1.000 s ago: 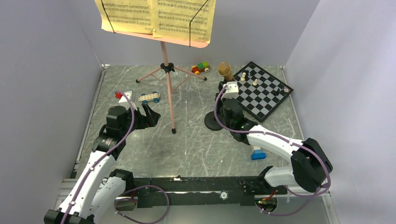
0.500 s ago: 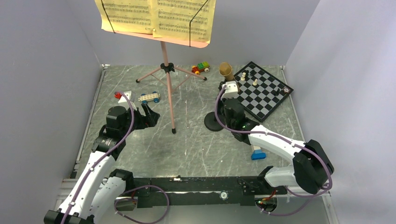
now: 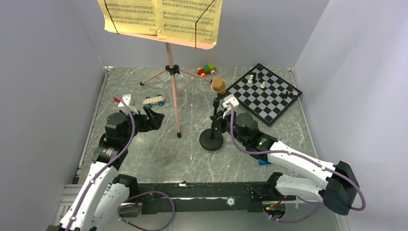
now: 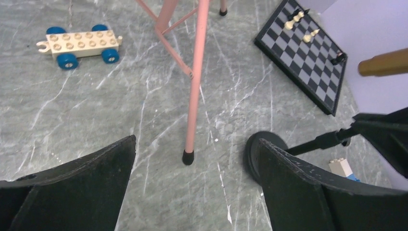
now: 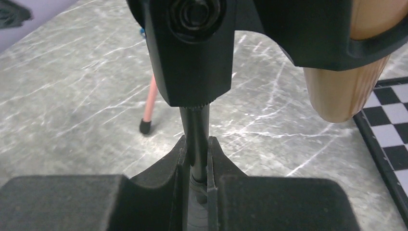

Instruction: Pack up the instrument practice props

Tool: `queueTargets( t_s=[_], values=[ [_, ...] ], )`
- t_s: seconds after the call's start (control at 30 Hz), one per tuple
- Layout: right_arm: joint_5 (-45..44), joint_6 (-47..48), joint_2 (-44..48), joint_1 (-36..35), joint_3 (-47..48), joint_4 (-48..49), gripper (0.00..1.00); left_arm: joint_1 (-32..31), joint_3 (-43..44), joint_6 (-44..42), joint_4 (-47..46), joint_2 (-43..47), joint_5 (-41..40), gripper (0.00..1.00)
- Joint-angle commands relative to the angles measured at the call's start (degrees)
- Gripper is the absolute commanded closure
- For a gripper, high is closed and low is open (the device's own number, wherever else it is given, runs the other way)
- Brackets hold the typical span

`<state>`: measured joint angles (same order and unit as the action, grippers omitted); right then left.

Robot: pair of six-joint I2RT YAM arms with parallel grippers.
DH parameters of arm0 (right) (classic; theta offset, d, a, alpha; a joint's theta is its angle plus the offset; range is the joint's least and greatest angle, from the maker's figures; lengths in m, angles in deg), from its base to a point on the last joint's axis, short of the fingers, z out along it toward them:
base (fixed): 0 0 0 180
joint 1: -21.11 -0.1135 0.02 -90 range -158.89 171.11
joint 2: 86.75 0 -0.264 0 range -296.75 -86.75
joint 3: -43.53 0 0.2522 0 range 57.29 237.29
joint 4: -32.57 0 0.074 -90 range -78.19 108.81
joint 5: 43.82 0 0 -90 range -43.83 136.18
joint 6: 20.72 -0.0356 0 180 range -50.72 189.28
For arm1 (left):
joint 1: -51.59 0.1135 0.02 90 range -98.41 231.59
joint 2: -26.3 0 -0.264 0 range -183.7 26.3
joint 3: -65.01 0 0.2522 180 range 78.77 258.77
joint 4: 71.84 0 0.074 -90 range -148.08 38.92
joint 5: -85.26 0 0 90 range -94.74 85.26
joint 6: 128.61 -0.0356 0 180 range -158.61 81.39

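The pink music stand stands at the back centre on its tripod, with yellow sheet-music pages on its desk. Its near leg rises just ahead of my left gripper, which is open and holds nothing. My right gripper is shut on the thin pole of the black mic stand. The stand's round base rests on the table. The gold-brown microphone sits in the clip on top, seen close up in the right wrist view.
A black-and-white chessboard with a few pieces lies at the back right. Toy brick cars sit near the tripod: a white one and a colourful one. A blue brick lies under my right arm. Grey walls enclose the table.
My right gripper has closed on the mic stand pole and carried stand and microphone leftward and nearer, away from the chessboard. The left arm rose slightly, still open.
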<state>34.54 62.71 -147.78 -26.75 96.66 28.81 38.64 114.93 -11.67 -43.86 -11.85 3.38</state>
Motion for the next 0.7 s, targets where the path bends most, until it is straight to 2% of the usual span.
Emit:
queueTargets(
  t_s=[0.0,0.23,0.4,0.53,0.67],
  values=[
    [3.59,2.14,2.82,-4.96,-1.41,9.95,1.0,-0.23,-1.65,2.46,-7.92,2.05,2.11,0.01],
    [4.17,2.86,-1.98,-13.11,-0.97,15.13,1.0,-0.15,-2.37,4.69,-8.73,3.71,-0.34,0.01],
    [4.14,6.0,-6.16,-17.72,-0.31,21.11,1.0,0.29,1.36,9.38,0.51,0.49,-5.95,0.01],
    [5.01,8.59,-9.39,-19.09,1.82,24.62,1.0,0.95,5.86,6.47,5.69,-3.78,-1.84,0.01],
    [5.53,8.66,-13.13,-19.12,3.45,24.74,1.0,1.0,3.23,5.39,2.45,-0.33,0.3,0.01]
  ],
)
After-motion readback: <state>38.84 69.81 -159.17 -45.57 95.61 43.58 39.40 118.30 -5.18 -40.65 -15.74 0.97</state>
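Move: The right gripper already grips the pole of the microphone stand; the open left gripper, to which it is brought, is roughly 22 cm to its left, level in reach and height. The brown microphone sits about 6 cm ahead of, 3 cm right of and 10 cm above the right hand. The music stand's nearest foot is some 4 cm ahead, 16 cm left and 19 cm down. From the left gripper, the microphone is about 6 cm ahead, 25 cm right and 10 cm up. Keep the right fingers shut on the pole and sweep the microphone stand left and back towards the left gripper, about 11 cm left and 9 cm back, sinking slightly in the first half and finishing almost straight left. Swing the hand some 25 degrees counter-clockwise on the way. ##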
